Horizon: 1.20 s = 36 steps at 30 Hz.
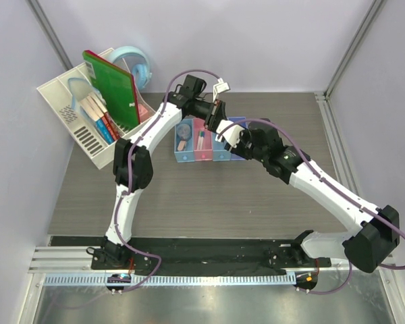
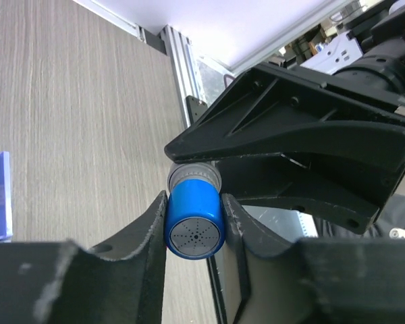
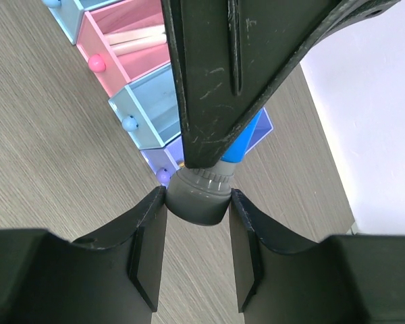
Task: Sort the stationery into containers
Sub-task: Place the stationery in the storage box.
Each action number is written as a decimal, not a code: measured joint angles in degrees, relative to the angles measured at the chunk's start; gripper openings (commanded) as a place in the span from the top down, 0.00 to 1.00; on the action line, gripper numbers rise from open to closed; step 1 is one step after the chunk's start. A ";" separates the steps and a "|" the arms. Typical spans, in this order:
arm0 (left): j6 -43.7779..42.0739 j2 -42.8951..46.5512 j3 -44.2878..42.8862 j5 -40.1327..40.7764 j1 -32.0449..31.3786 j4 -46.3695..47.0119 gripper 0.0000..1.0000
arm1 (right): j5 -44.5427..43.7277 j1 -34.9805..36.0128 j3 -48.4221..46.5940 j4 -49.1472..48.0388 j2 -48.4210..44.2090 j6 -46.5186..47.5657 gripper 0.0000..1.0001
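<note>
A stubby blue-grey cylinder (image 2: pixel 196 229) hangs in the air between both grippers, above the row of containers (image 1: pixel 209 145). My left gripper (image 2: pixel 194 196) is shut on its blue body. My right gripper (image 3: pixel 198 194) is shut on its grey cap (image 3: pixel 199 208), facing the left one. In the top view the two grippers meet above the blue bin (image 1: pixel 221 147) and hide the cylinder. The pink bin (image 3: pixel 131 34) holds two thin pens (image 1: pixel 201 140). The light-blue bin (image 1: pixel 184 152) holds a small round item and a pinkish piece.
A white slotted organizer (image 1: pixel 71 111) with a green book (image 1: pixel 111 88) stands at the back left, and a pair of light-blue headphones is behind it. The violet bin (image 3: pixel 163 160) lies just beyond my right fingertips. A metal rail (image 1: pixel 327 135) runs along the table's right edge.
</note>
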<state>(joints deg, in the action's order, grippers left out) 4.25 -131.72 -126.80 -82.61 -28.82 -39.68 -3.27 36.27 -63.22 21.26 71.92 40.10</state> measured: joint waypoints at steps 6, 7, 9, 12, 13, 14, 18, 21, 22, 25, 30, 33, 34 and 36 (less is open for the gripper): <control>0.33 0.00 0.94 -0.52 0.22 1.20 1.00 | -0.68 0.24 -0.15 -0.33 0.26 -0.26 0.22; 0.31 0.00 1.44 -0.52 0.22 1.49 1.00 | -1.01 0.28 -0.17 -0.55 0.35 -0.24 0.12; 0.31 0.00 2.51 -0.39 0.22 1.88 1.00 | -1.68 0.33 -0.20 -0.85 0.35 -0.57 0.01; 0.31 0.00 4.15 0.33 0.39 2.21 1.00 | -2.45 0.33 -0.22 -1.49 0.33 -1.01 0.00; 0.31 0.00 4.44 0.68 0.50 2.19 1.00 | -2.64 0.33 -0.22 -1.57 0.22 -1.11 0.00; 0.31 0.00 4.50 1.05 0.57 2.19 1.00 | -2.69 0.33 -0.22 -1.55 0.09 -1.25 0.00; 0.28 0.00 4.52 4.74 1.57 2.60 1.00 | -3.02 -0.09 -0.20 -1.57 -1.86 -2.01 0.00; -1.09 0.00 4.17 11.04 2.80 1.42 1.00 | -3.02 -0.98 -0.20 -1.70 -4.26 -2.73 0.00; -2.29 -0.02 3.61 13.62 3.08 0.26 1.00 | -3.19 -1.46 -0.15 -1.99 -5.05 -2.89 0.01; -5.95 -1.22 -0.70 21.27 3.72 -4.11 1.00 | -4.42 -3.39 0.24 -3.96 -6.47 -3.23 0.00; -10.86 -3.19 -5.40 33.35 3.52 -8.55 1.00 | -7.69 -7.06 2.95 -6.64 -5.95 -3.96 0.00; -13.44 -3.69 -5.33 39.74 2.67 -10.34 1.00 | -9.11 -8.20 4.44 -7.04 -4.79 -4.07 0.00; -14.16 -3.72 -4.92 41.53 2.29 -10.54 1.00 | -9.51 -8.41 5.14 -7.41 -4.42 -4.09 0.00; -15.50 -3.72 -3.78 44.22 1.42 -10.73 1.00 | -9.92 -8.79 6.49 -7.61 -4.02 -4.11 0.00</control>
<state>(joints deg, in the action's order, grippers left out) -11.25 -135.44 -130.58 -38.39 -27.40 -50.41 -13.19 27.49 -56.73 13.65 67.90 35.99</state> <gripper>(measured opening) 0.338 0.996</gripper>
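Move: My left hand and my right hand both still grip the glue stick. The second light-blue compartment lies roughly 13 cm ahead of my left hand, level with it sideways and some 20 cm below; the red-topped stamp stands in its far part, about 4 cm beyond its middle. The pink compartment is about 7 cm to its left, the purple one 7 cm to its right. From my right hand it lies around 15 cm ahead, 5 cm left and 19 cm down. My right fingers spread wide and let go of the grey end, then that hand rises and swings off to my right, about 8 cm, turning clockwise and sinking again. My left hand keeps its pinch on the blue end, dips slightly, then carries the glue stick some 10 cm forward and 11 cm down with a little left, tilting over some 45 degrees so the grey end leans down towards the light-blue compartment. ##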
